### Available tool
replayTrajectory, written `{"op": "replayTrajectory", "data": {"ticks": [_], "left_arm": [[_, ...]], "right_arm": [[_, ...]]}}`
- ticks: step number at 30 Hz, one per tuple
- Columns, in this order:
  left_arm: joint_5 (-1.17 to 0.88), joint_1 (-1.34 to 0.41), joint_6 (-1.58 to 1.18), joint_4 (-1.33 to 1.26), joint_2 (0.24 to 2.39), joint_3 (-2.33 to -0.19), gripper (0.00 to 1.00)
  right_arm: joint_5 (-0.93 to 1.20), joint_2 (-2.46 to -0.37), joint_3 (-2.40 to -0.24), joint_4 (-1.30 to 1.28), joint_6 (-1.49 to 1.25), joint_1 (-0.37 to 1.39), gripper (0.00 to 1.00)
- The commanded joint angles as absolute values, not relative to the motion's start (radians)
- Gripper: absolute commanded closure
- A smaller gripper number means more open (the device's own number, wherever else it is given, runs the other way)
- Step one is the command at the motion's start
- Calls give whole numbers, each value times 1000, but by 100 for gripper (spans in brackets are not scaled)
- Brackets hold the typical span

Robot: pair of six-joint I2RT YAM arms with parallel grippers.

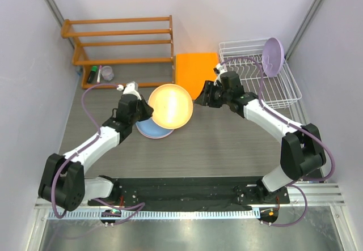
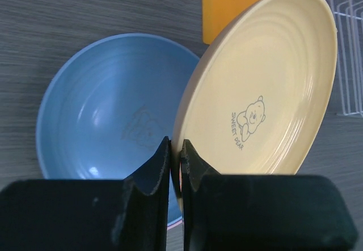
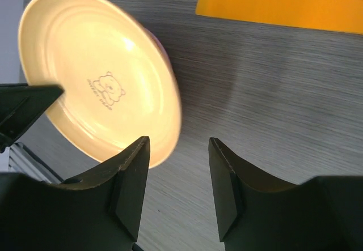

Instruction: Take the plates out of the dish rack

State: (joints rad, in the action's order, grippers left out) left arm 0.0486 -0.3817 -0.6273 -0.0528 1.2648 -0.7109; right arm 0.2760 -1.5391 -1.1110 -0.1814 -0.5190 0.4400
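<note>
My left gripper [image 1: 145, 113] is shut on the near rim of the pale orange-yellow plate [image 1: 171, 105] and holds it tilted above the table. In the left wrist view its jaws [image 2: 176, 149] pinch that plate [image 2: 266, 81]. The light blue plate [image 1: 152, 130] lies flat on the table under it and also shows in the left wrist view [image 2: 108, 109]. A thin pink edge [image 1: 160, 136] shows beneath the blue plate. The lavender plate [image 1: 273, 56] stands upright in the white wire dish rack [image 1: 283, 92]. My right gripper [image 1: 202, 97] is open and empty beside the yellow plate [image 3: 96, 75].
An orange flat mat [image 1: 196, 67] lies between the plates and the rack. An orange wooden slatted shelf [image 1: 122, 41] stands at the back left, with a green marker [image 1: 92, 74] and a small cup [image 1: 106, 72] under it. Grey walls close both sides.
</note>
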Motion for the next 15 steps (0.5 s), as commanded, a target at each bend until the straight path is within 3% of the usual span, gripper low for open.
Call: {"op": "replayTrajectory", "data": {"ticks": [1,15], "left_arm": [[170,-380,-604,-3,1187,-709,100],[328,-350,-621,129,1195,-690,100]], "right_arm": [[207,-1528,-1149,-210,-469,422,48],[167,-1508,-1161,-262,-423,348,47]]}}
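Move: The left hand holds the yellow plate by its left-hand rim. The pile it is meant for, the blue plate on the pink one, has its middle about 5 cm ahead of this hand, 2 cm to its right and some 12 cm below. Beyond the pile, the orange mat is roughly 24 cm ahead and 21 cm right; the wooden rack's front rail is about 19 cm ahead, centred 10 cm left. From the right hand, the pile lies some 18 cm left, 3 cm ahead and 14 cm below. Still pinching the yellow plate's rim, the left hand carries it about 6 cm left and some 2 cm back, nearly level until it starts to sink by about a centimetre at the end, while the wrist turns some 10 degrees counter-clockwise and rolls about as much, left side rising, to bring the plate in over the blue one. Already clear of the plate, the right hand draws off some 4 cm to the right and a little forward and down, away from the pile, fingers staying open. ##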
